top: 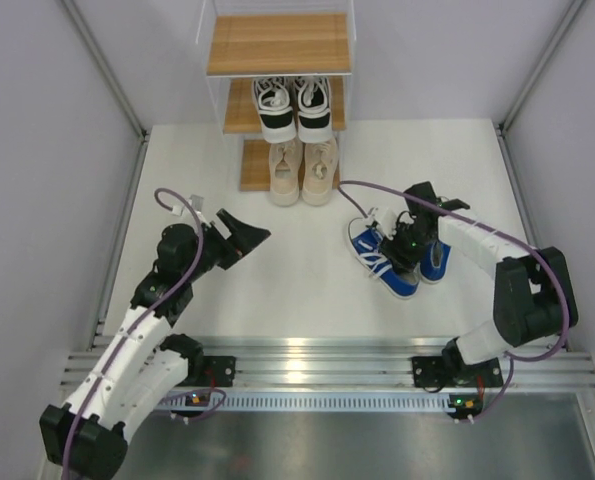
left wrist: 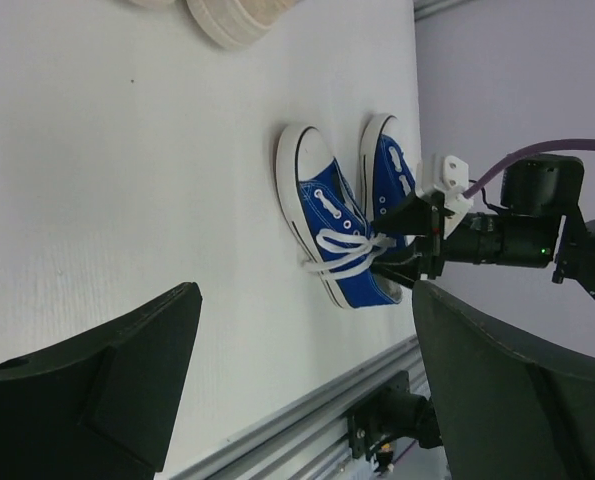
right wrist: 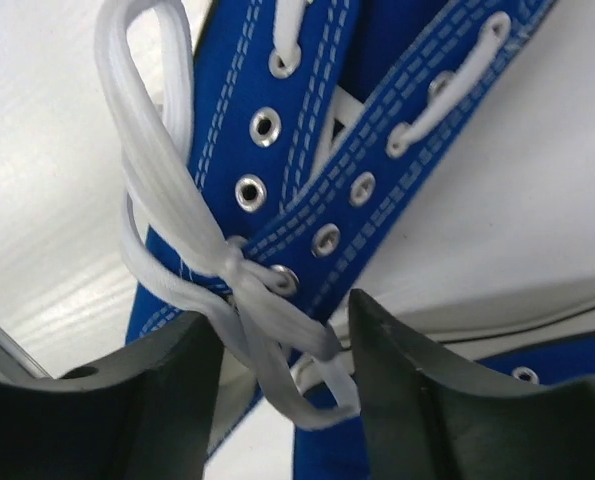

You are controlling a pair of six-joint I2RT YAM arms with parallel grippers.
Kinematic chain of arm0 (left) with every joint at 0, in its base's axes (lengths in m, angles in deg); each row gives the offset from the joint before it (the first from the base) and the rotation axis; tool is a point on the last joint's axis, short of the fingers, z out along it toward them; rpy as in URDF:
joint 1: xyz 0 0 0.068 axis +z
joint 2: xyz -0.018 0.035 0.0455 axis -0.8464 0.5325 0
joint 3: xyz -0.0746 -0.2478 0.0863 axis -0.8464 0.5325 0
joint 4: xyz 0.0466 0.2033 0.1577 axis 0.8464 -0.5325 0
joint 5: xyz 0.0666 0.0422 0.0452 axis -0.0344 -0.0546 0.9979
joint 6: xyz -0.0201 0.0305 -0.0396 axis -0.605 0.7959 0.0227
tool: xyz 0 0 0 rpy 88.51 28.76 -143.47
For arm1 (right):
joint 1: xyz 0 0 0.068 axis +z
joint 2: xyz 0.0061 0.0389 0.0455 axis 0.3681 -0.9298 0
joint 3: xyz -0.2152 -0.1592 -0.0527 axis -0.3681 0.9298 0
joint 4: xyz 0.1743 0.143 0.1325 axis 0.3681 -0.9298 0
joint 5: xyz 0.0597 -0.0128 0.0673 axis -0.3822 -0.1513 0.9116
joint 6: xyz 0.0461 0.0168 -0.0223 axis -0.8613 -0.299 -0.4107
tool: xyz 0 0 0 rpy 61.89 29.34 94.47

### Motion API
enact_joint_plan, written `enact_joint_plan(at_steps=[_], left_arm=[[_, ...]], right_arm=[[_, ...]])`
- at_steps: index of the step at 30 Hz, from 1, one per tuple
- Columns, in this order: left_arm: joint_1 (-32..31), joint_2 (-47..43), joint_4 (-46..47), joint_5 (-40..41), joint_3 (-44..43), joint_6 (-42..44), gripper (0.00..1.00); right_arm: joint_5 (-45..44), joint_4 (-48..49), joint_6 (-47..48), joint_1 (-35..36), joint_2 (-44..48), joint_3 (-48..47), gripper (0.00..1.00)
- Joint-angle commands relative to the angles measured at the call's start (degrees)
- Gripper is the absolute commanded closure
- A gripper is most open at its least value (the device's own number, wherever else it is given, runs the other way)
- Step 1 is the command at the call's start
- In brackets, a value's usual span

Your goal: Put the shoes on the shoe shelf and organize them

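Observation:
Two blue shoes (top: 382,262) lie side by side on the white table, right of centre. My right gripper (top: 405,250) is down on the left blue shoe (right wrist: 307,120). Its jaws stand apart, open, with the white lace knot (right wrist: 239,275) and the edge of the eyelet flap between them (right wrist: 277,320). My left gripper (top: 252,235) hangs wide open and empty over the table's left half, facing the blue pair (left wrist: 332,225). The shoe shelf (top: 277,45) stands at the back. A black-and-white pair (top: 295,105) is on its middle board and a beige pair (top: 302,170) on the lowest.
The shelf's top board carries nothing. Grey walls close in the table on both sides. A metal rail (top: 307,350) with the arm bases runs along the near edge. A purple cable (top: 362,195) arcs over the table by the right arm.

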Motion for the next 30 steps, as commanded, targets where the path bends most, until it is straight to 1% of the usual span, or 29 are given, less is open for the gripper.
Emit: enact_joint_plan(at_steps=[1,2,3,4,5,7,8,9,10,11,12,13,14,15,16,18,20,24,30], left_arm=[[-0.04,4.27,6.21,-7.2,0.35,-4.96,0.09],[-0.48,5.33,6.56,-7.64,0.35,-5.5,0.09],[-0.92,6.99,7.17,-7.73,0.69,-6.02,0.09],[-1.62,7.61,9.36,-7.47,0.96,-7.16,0.09],[-3.8,8.32,10.6,-7.21,1.14,-7.78,0.09],[-6.44,11.04,16.03,-5.72,1.84,-9.36,0.09],[-9.42,12.27,18.06,-5.37,1.84,-9.8,0.09],[-11.01,15.06,19.47,-4.84,1.58,-10.07,0.09],[-12.59,16.57,20.53,-4.23,0.62,-10.25,0.09],[-15.39,18.24,22.63,-3.35,-0.09,-10.34,0.09],[-16.47,21.48,23.34,-2.99,-0.79,-10.42,0.09],[-17.52,23.07,24.4,-2.9,-1.67,-10.42,0.09],[-18.92,26.22,26.41,-2.9,-3.15,-10.42,0.09],[-19.46,27.73,27.39,-3.16,-4.13,-10.42,0.09],[-20.07,29.31,28.26,-3.6,-4.92,-10.34,0.09],[-20.87,33.78,29.5,-5.35,-7.99,-10.07,0.09],[-21.74,36.35,29.59,-6.32,-10.36,-9.11,0.09],[-23.07,42.15,30.99,-8.34,-15.81,-8.76,0.09],[-24.82,48.39,31.53,-11.33,-20.13,-8.58,0.09]], right_arm=[[-2.27,8.46,-7.66,2.75,-0.42,1.19,0.51],[-2.35,9.18,-11.15,2.76,-0.68,0.93,0.59],[-3.05,9.62,-13.27,2.76,-0.86,0.58,0.81],[-2.19,9.45,-14.69,2.58,-1.3,-0.03,0.92],[-0.79,9.27,-17.05,2.32,-1.22,-1.0,1.0],[3.69,9.62,-21.01,0.39,0.53,-1.44,1.0],[5.71,9.8,-24.34,-0.49,1.15,-2.06,1.0],[9.65,10.15,-26.63,-1.98,1.94,-2.24,1.0],[11.6,10.85,-28.83,-2.69,3.86,-2.32,1.0],[13.36,11.72,-33.55,-3.48,4.93,-2.15,1.0],[15.38,13.82,-36.03,-4.35,6.16,-1.89,1.0],[15.4,15.32,-38.93,-4.36,8.6,-1.54,1.0],[14.36,16.99,-46.53,-4.36,9.85,-0.49,1.0],[13.65,20.14,-50.17,-4.28,10.99,0.04,1.0],[12.68,20.78,-57.26,-4.19,12.48,0.31,1.0],[9.53,20.96,-63.28,-3.93,12.85,0.05,1.0],[8.81,20.34,-68.11,-3.75,12.85,-0.13,1.0],[11.0,21.57,-71.56,-3.66,13.81,1.01,1.0],[14.43,23.77,-76.48,-3.57,14.08,1.54,1.0]])
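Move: The open right fingers are already down around the laces of the nearer blue shoe, whose middle lies about 3 cm ahead, 2 cm left and 3 cm below. Its mate stands some 7 cm ahead and 12 cm right of that hand, and the nearer beige shoe on the lower shelf about 28 cm ahead and 18 cm left. From the left hand the shoe to be lifted is roughly 32 cm right, 3 cm ahead and 17 cm lower. The right fingers shut and pinch the blue shoe's upper by the lace knot, then the hand lifts it about 9 cm while carrying it left and a little forward, swinging clockwise some 55 degrees and rolling so that the hand's left side rises. Meanwhile the left hand, fingers still wide open, sweeps about 20 cm to the right towards the shoe, dipping some 5 cm before rising partway again and turning clockwise about 30 degrees, and stops short of taking hold. ##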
